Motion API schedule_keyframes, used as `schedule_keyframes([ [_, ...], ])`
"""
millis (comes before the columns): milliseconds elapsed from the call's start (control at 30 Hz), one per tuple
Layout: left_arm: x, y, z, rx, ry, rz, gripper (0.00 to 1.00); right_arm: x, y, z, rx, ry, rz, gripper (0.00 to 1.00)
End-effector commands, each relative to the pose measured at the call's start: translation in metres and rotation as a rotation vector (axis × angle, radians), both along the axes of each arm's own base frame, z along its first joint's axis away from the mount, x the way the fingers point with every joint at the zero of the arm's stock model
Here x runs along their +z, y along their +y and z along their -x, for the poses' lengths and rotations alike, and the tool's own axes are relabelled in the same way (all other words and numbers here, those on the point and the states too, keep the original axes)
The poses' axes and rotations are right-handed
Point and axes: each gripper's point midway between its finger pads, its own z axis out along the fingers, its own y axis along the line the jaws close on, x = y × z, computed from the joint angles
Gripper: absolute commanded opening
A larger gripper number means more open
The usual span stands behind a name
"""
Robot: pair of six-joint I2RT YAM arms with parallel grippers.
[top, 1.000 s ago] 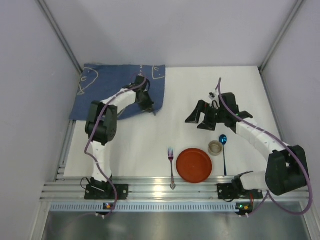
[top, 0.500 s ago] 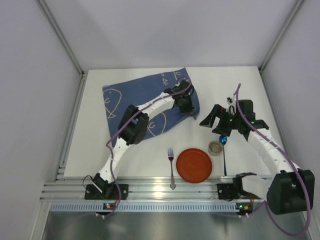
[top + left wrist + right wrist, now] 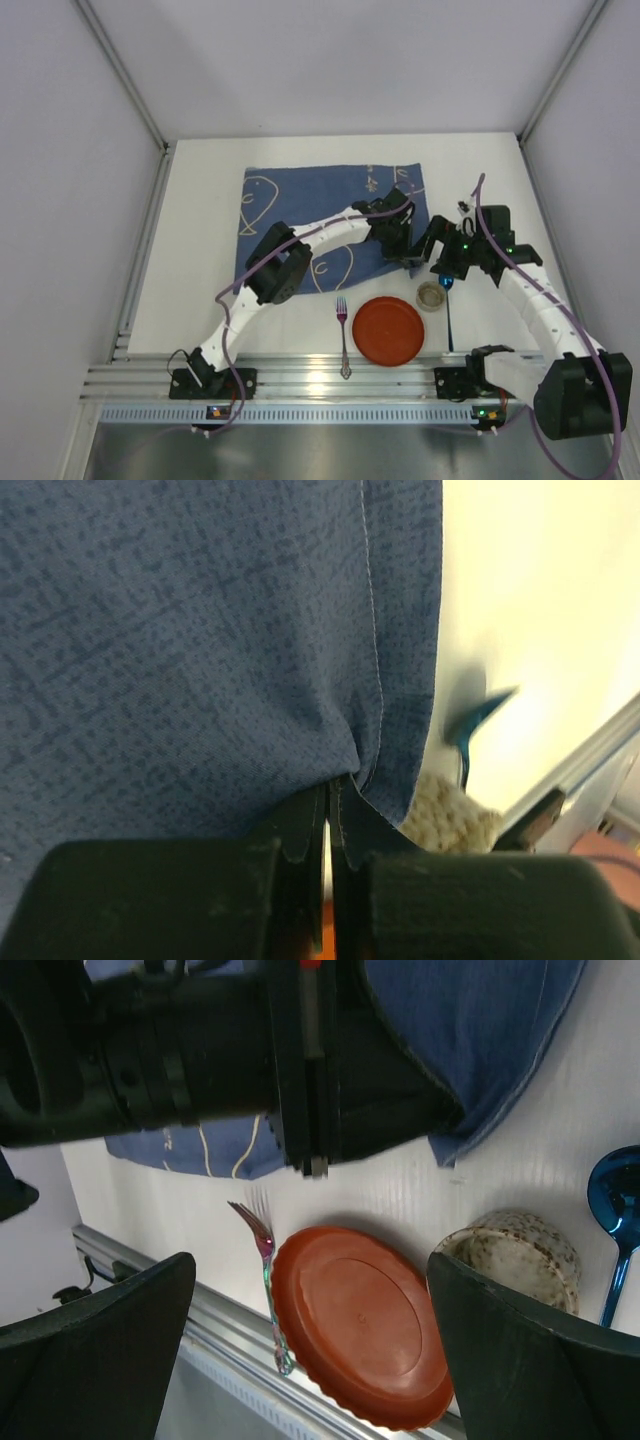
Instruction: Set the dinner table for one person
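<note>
The blue cloth (image 3: 325, 215) with white line drawings lies spread on the white dinner table (image 3: 200, 290). My left gripper (image 3: 403, 250) is shut on the cloth's near right corner; in the left wrist view the cloth (image 3: 200, 630) fills the frame above the closed gripper (image 3: 328, 802). My right gripper (image 3: 440, 252) is open and empty just right of it, above the speckled cup (image 3: 432, 295). In the right wrist view, between the open gripper (image 3: 310, 1265) fingers, lie the red plate (image 3: 360, 1325), the fork (image 3: 266, 1280) and part of the cup (image 3: 515, 1255); the blue spoon (image 3: 615, 1200) lies beyond the right finger.
The red plate (image 3: 389, 330) sits near the front rail (image 3: 300, 380), with the fork (image 3: 343, 330) to its left and the blue spoon (image 3: 447, 300) to its right. The two arms are close together over the cloth's right corner. Walls enclose the table.
My left gripper has dragged the blue cloth from the far left corner rightwards and toward the plate. My right gripper has moved right and nearer, above the cup.
</note>
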Motion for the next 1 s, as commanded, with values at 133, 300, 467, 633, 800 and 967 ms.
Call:
schedule_keyframes([
  [133, 0.069, -0.006, 0.036, -0.05, -0.029, 0.122, 0.89, 0.006, -0.006, -0.004, -0.022, -0.02, 0.009, 1.0],
  [300, 0.105, -0.004, 0.024, 0.004, -0.113, 0.141, 0.98, 0.007, -0.005, -0.005, -0.019, -0.016, 0.002, 1.0],
  [467, 0.155, 0.016, -0.008, 0.108, -0.272, 0.094, 0.98, 0.005, -0.005, -0.006, -0.022, -0.005, 0.004, 1.0],
  [633, 0.165, 0.067, 0.002, 0.151, -0.335, -0.044, 0.97, 0.003, -0.007, -0.013, -0.039, 0.006, 0.014, 1.0],
  [800, 0.145, 0.135, 0.037, 0.203, -0.331, -0.16, 0.97, -0.01, 0.002, -0.029, -0.016, 0.081, -0.019, 0.97],
  [967, 0.119, 0.184, 0.06, 0.286, -0.315, -0.244, 0.97, -0.04, 0.004, -0.049, 0.014, 0.17, -0.006, 0.66],
])
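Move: The left fingers still pinch the blue placemat's near-right corner. From there the small cup is about 8 cm back and 5 cm right, the red plate's middle roughly 16 cm back and 6 cm left, and the fork some 18 cm back and 17 cm left. From the open right hand, that corner lies about 4 cm ahead, 4 cm left and 11 cm below; the cup is around 4 cm back, straight left-right, and 10 cm below. Drag the placemat corner back towards the plate and cup with the left gripper, open wide to let go after about 5 cm, then lift clear some 9 cm and sweep left about 13 cm over the mat, swinging the fingertips forward. Hold the right gripper nearly still at first, then bring it left roughly 7 cm over the mat, rolling about 25 degrees and starting to close. ##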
